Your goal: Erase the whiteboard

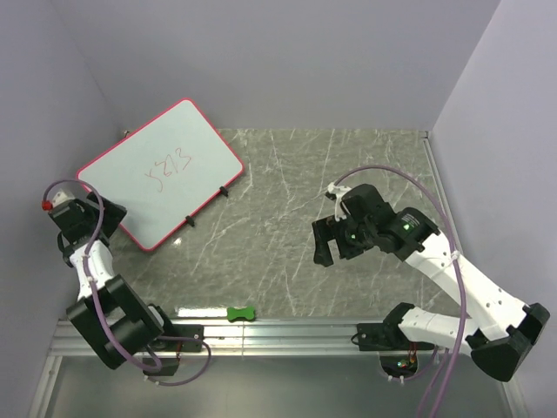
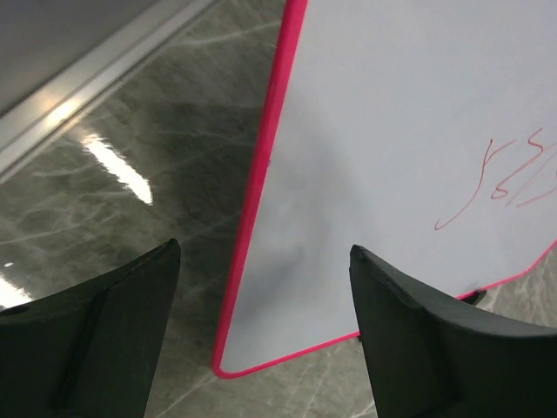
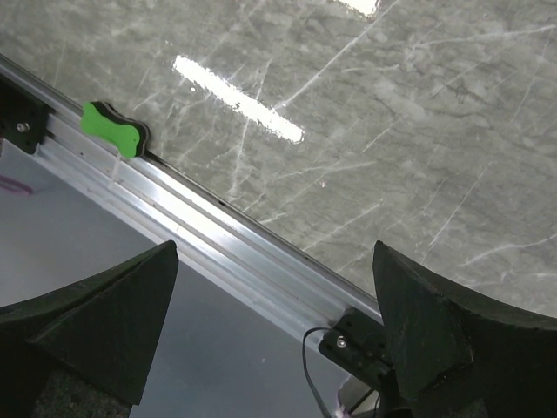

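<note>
The whiteboard (image 1: 161, 174) with its red-pink rim leans at the back left, propped on small black feet, with red scribbles (image 1: 170, 170) on its face. My left gripper (image 1: 94, 219) hovers by the board's near-left corner. In the left wrist view the whiteboard (image 2: 392, 131) fills the right side, its scribbles (image 2: 509, 178) at the far right. That corner shows between the spread fingers of the left gripper (image 2: 265, 246), which is open and holds nothing. My right gripper (image 1: 325, 246) hangs open over the table's middle right, also empty (image 3: 275, 246).
A small green eraser (image 1: 240, 313) lies at the table's near edge against the aluminium rail (image 1: 287, 329); it shows in the right wrist view too, as the green eraser (image 3: 113, 129). Grey walls close in the left, back and right sides.
</note>
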You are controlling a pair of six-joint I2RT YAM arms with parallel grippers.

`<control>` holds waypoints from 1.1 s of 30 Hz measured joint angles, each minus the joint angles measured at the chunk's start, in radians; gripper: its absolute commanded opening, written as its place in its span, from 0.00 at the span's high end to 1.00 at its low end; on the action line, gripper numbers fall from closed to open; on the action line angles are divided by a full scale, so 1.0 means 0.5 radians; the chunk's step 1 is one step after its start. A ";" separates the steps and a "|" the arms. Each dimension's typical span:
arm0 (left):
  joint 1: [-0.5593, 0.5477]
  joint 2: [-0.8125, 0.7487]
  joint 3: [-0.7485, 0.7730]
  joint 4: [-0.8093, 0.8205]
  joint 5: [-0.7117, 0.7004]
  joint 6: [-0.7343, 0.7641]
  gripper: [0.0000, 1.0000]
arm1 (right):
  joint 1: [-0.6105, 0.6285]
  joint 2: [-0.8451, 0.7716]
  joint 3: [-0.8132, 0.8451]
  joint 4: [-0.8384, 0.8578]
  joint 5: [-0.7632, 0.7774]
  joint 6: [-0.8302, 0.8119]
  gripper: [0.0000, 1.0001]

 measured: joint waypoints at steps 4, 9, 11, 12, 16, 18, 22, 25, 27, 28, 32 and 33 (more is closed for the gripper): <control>0.004 0.126 -0.079 0.225 0.143 -0.050 0.18 | 0.000 0.064 0.017 -0.037 -0.018 0.003 0.00; 0.014 0.391 -0.082 0.587 0.349 -0.173 0.20 | 0.000 0.159 0.091 -0.054 -0.040 0.020 0.00; 0.015 0.509 -0.082 0.729 0.443 -0.224 0.24 | 0.000 0.206 0.128 -0.054 -0.048 0.039 0.00; 0.016 0.568 -0.082 0.795 0.501 -0.254 0.26 | 0.001 0.227 0.143 -0.050 -0.053 0.045 0.00; 0.031 0.741 -0.082 1.061 0.757 -0.360 0.46 | 0.000 0.261 0.154 -0.026 -0.079 0.078 0.00; 0.036 0.771 -0.082 1.146 0.864 -0.388 0.51 | 0.000 0.261 0.154 0.005 -0.114 0.089 0.00; 0.034 0.777 -0.085 1.272 0.997 -0.437 0.64 | 0.031 0.269 0.152 0.105 -0.153 0.089 0.00; 0.015 0.765 -0.090 1.317 1.050 -0.498 0.78 | 0.124 0.343 0.151 0.174 -0.117 0.061 0.00; 0.000 0.741 -0.092 1.310 1.069 -0.488 0.89 | 0.220 0.446 0.151 0.215 -0.082 0.035 0.00; -0.011 0.729 -0.093 1.294 1.077 -0.478 0.94 | 0.261 0.487 0.151 0.233 -0.070 0.023 0.00; -0.041 0.672 -0.093 1.231 1.093 -0.461 0.99 | 0.509 0.671 0.151 0.340 -0.027 -0.049 0.00; -0.050 0.657 -0.093 1.215 1.091 -0.455 0.99 | 0.586 0.713 0.152 0.368 -0.019 -0.071 0.00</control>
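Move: The left hand, still open, is just short of the whiteboard's left short edge: the edge's middle is about 6 cm ahead, 2 cm right and 3 cm lower. The red writing on the board lies some 18 cm ahead and 17 cm right, and the nearer black clip about 4 cm ahead and 24 cm right. From the right hand, the green eraser is about 21 cm left, 10 cm back and 18 cm below. The left hand pinches the whiteboard's left edge: it slides forward and slightly down until the edge is between its fingers, closes on it, then draws right and rises about 4 cm, fingers tipping up and turning clockwise by some 20 degrees. The right hand hardly travels at first, then swings left about 10 cm, sinking and drawing back a little, turning counter-clockwise with fingers wide open, towards the green eraser. ##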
